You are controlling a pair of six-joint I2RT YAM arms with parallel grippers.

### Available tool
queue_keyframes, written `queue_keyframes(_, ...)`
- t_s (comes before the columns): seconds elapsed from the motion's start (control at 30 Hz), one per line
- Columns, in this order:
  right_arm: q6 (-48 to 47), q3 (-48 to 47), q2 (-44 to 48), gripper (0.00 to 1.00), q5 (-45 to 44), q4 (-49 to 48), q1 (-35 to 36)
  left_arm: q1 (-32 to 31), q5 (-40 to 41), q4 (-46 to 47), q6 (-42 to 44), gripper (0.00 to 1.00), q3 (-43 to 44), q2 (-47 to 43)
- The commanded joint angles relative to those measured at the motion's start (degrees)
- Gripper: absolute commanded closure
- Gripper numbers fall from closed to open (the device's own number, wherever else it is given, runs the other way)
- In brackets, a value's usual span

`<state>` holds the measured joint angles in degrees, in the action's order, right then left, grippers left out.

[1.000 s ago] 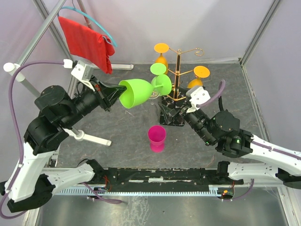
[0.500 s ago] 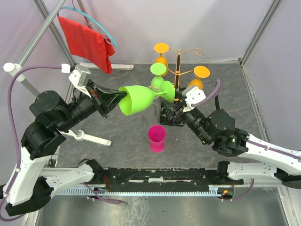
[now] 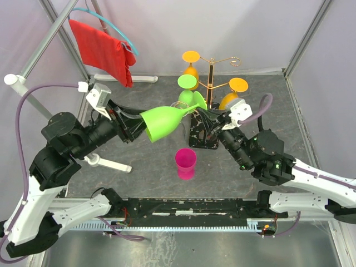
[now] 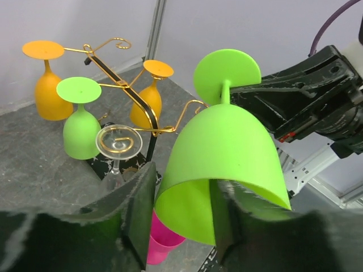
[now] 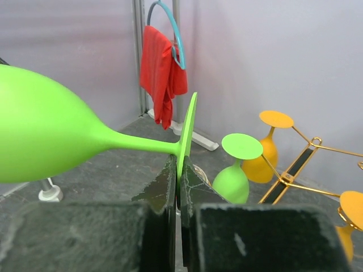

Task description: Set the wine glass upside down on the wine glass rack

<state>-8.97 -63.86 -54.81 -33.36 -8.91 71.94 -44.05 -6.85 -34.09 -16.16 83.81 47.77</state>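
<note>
The green wine glass (image 3: 164, 123) hangs on its side above the table, bowl to the left, foot to the right. My right gripper (image 3: 204, 118) is shut on the rim of its flat foot; the right wrist view shows both pads (image 5: 170, 175) pinching the disc edge-on (image 5: 178, 170). My left gripper (image 3: 136, 119) is open at the bowl's mouth (image 4: 227, 147), one finger outside the wall with a gap, the other inside (image 4: 181, 190). The gold wine glass rack (image 3: 210, 83) stands just behind on its black marble base (image 3: 201, 139).
Two orange glasses (image 3: 191, 69) (image 3: 231, 99) and a green one (image 3: 187, 95) hang upside down on the rack; a clear glass (image 4: 119, 141) hangs beside them, also upside down. A pink cup (image 3: 185, 163) stands in front. A red cloth on a hanger (image 3: 103, 47) hangs at back left.
My right gripper has closed on the glass's foot. My left gripper has let go of the bowl's rim and opened. The glass has stayed nearly in place.
</note>
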Motion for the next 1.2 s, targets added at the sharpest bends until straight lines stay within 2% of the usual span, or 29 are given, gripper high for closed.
queue_keyframes(0.0,-2.48,-0.47,-1.36,0.99,-2.2,0.43,0.0,-0.09,-2.09,4.05,-2.04,0.41,-1.05,-1.21)
queue_keyframes(0.1,-4.72,-2.3,-2.56,0.99,-5.1,1.75,-0.17,-0.07,-2.31,0.84,-1.61,0.28,-2.47,-1.7)
queue_keyframes(0.2,-7.81,-5.19,-3.73,0.99,-7.61,4.28,-0.94,-0.09,-0.93,-4.15,-1.44,0.2,-5.01,-2.72)
queue_keyframes(0.43,-11.57,-8.7,-3.64,0.99,-10.04,8.34,-4.99,-0.07,3.91,-11.96,-2.88,0.16,-10.47,-7.62)
queue_keyframes(0.6,-14.57,-9.76,-3.64,0.99,-9.39,12.03,-7.85,-0.02,6.02,-16.31,-2.47,0.15,-7.02,-8.46)
queue_keyframes(0.7,-17.65,-9.55,-3.45,0.99,-9.07,13.36,-8.14,-0.07,4.43,-16.64,-1.44,0.15,-3.4,-7.37)
queue_keyframes(0.93,-24.96,-8.01,-0.6,0.99,1.75,17.56,-8.19,-0.08,-0.65,-15.07,2.72,0.15,5.39,0.45)
queue_keyframes(1.17,-31.84,-6.39,1.6,0.99,15.47,19.74,-8.2,-0.07,-7.55,-11.05,5.87,0.15,9.25,8.71)
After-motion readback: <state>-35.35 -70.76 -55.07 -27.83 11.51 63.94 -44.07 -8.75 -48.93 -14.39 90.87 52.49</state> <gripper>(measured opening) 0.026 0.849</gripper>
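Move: The right gripper pinches the foot of the green glass; the rack's empty near-right hook lies about 9 cm ahead, 9 cm right and 22 cm below it. The clear glass's foot is also some 9 cm ahead and 22 cm down, but 7 cm left; the hung green glass's foot is 18 cm ahead, 6 cm left. From the left gripper, already opening at the rim, the held glass's middle is about 7 cm right and 2 cm ahead. Open the left fingers wide around the rim and sink clear about 10 cm, drawing slightly back and left, then rise roughly 7 cm and come back right. Keep the right pinch on the foot; swing the glass forward and right, about 5 cm each, then ease back a little, rolling the hand some 30 degrees, left side down, to lower the bowl. ##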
